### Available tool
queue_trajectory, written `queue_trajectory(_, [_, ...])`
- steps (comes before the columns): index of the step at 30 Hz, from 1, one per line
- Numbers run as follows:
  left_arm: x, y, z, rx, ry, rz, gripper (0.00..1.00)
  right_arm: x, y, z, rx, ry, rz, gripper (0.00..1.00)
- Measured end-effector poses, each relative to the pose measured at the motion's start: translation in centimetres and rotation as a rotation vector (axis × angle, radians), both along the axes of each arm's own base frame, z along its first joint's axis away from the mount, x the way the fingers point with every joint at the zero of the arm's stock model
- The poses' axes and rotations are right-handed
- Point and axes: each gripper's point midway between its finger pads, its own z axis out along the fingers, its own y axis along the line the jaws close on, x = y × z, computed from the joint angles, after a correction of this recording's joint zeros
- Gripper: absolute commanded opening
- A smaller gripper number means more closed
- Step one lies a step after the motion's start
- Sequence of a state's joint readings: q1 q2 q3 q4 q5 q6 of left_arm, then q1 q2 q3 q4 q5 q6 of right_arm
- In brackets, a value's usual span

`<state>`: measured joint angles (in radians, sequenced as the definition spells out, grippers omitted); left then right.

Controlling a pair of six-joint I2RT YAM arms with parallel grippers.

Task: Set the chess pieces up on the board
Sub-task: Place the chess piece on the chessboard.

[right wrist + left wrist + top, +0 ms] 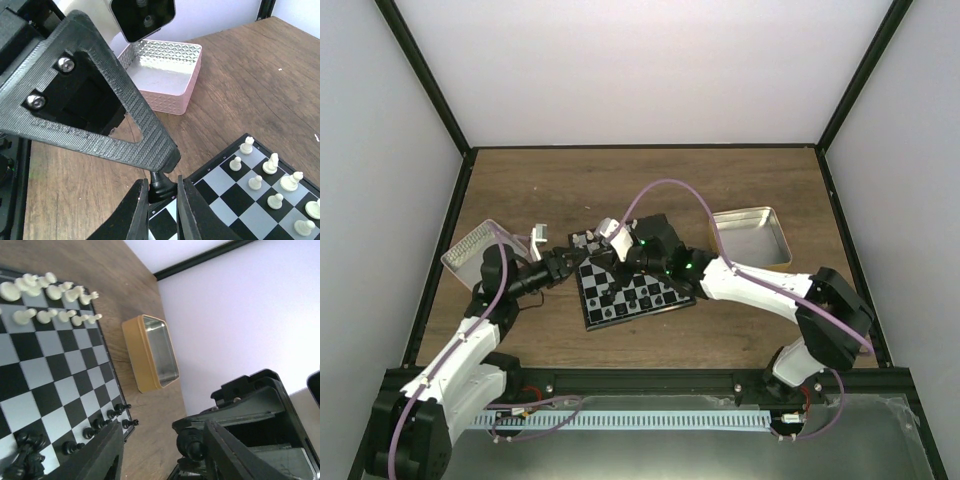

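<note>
The board [638, 292] lies at the table's middle, with black chess pieces [98, 426] along one edge and white pieces [49, 296] along the opposite one. My right gripper [164, 189] is shut on a black chess piece [161, 181], held high over the board's corner [220, 165]. My left gripper [162, 434] stands open around that same piece [192, 445]. One of its fingers [125, 125] rests against the piece's top, and the other finger [95, 455] is well apart. From above, both grippers [570, 266] [620, 254] meet at the board's far-left corner.
An open metal tin [475, 247] sits left of the board, close to the left arm. A second open tin [752, 236] is at the right, behind the right arm. Black frame posts edge the table.
</note>
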<state>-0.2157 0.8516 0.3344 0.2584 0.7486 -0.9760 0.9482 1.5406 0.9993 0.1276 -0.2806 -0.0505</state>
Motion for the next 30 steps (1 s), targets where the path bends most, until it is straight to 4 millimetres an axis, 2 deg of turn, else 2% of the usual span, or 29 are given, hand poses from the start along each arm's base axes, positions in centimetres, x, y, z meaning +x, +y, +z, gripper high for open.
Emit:
queue_trajectory(7, [-0.7, -0.7, 1.1, -0.037, -0.027, -0.063, 0.21, -0.5, 0.0, 0.5, 0.023, 0.013, 0.019, 0.1])
queue_trajectory(14, [-1.2, -1.1, 1.2, -0.04, -0.036, -0.106, 0.05, -0.8, -0.1, 0.1, 0.017, 0.027, 0.022, 0.11])
queue_trajectory(16, [-1.2, -1.1, 1.1, -0.04, -0.035, -0.109, 0.04, -0.8, -0.1, 0.0, 0.016, 0.028, 0.022, 0.18])
queue_trajectory(19, [-1.2, -1.1, 1.1, -0.034, -0.042, -0.109, 0.04, -0.8, -0.1, 0.0, 0.016, 0.032, 0.02, 0.38])
queue_trajectory(21, [-1.2, -1.0, 0.7, -0.021, -0.036, -0.102, 0.04, -0.7, -0.1, 0.0, 0.017, 0.029, 0.014, 0.45])
queue_trajectory(25, [-0.6, -0.1, -0.5, 0.07, -0.004, -0.044, 0.04, 0.0, -0.6, -0.4, 0.0, 0.035, -0.045, 0.48])
queue_trajectory(30, [1.0, 1.6, -0.5, 0.236, -0.011, 0.053, 0.04, 1.3, -2.4, -3.1, -0.067, 0.054, -0.172, 0.51])
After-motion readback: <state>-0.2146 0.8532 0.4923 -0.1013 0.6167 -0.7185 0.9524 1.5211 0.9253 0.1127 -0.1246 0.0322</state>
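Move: The black chess piece is in my shut right fingers, about 1 cm right of and 1 cm above the point between my open left fingers. From my right hand, those left fingers are about 1 cm to the left and 1 cm lower. From my left hand, the black pile is some 4 cm ahead, 3 cm right and 17 cm down. The board's middle is 8 cm ahead and 8 cm right, and the white pieces 17 cm ahead and 6 cm right, all about as low as the pile. I ease my left hand about 2 cm back, right and up while its fingers pinch the black chess piece that my right fingers still hold. Then my right fingers open and let go, and that hand draws off about 4 cm down, right and forward. My left hand takes the piece about 3.5 cm left and forward, rolling its left side up some 15 degrees. ##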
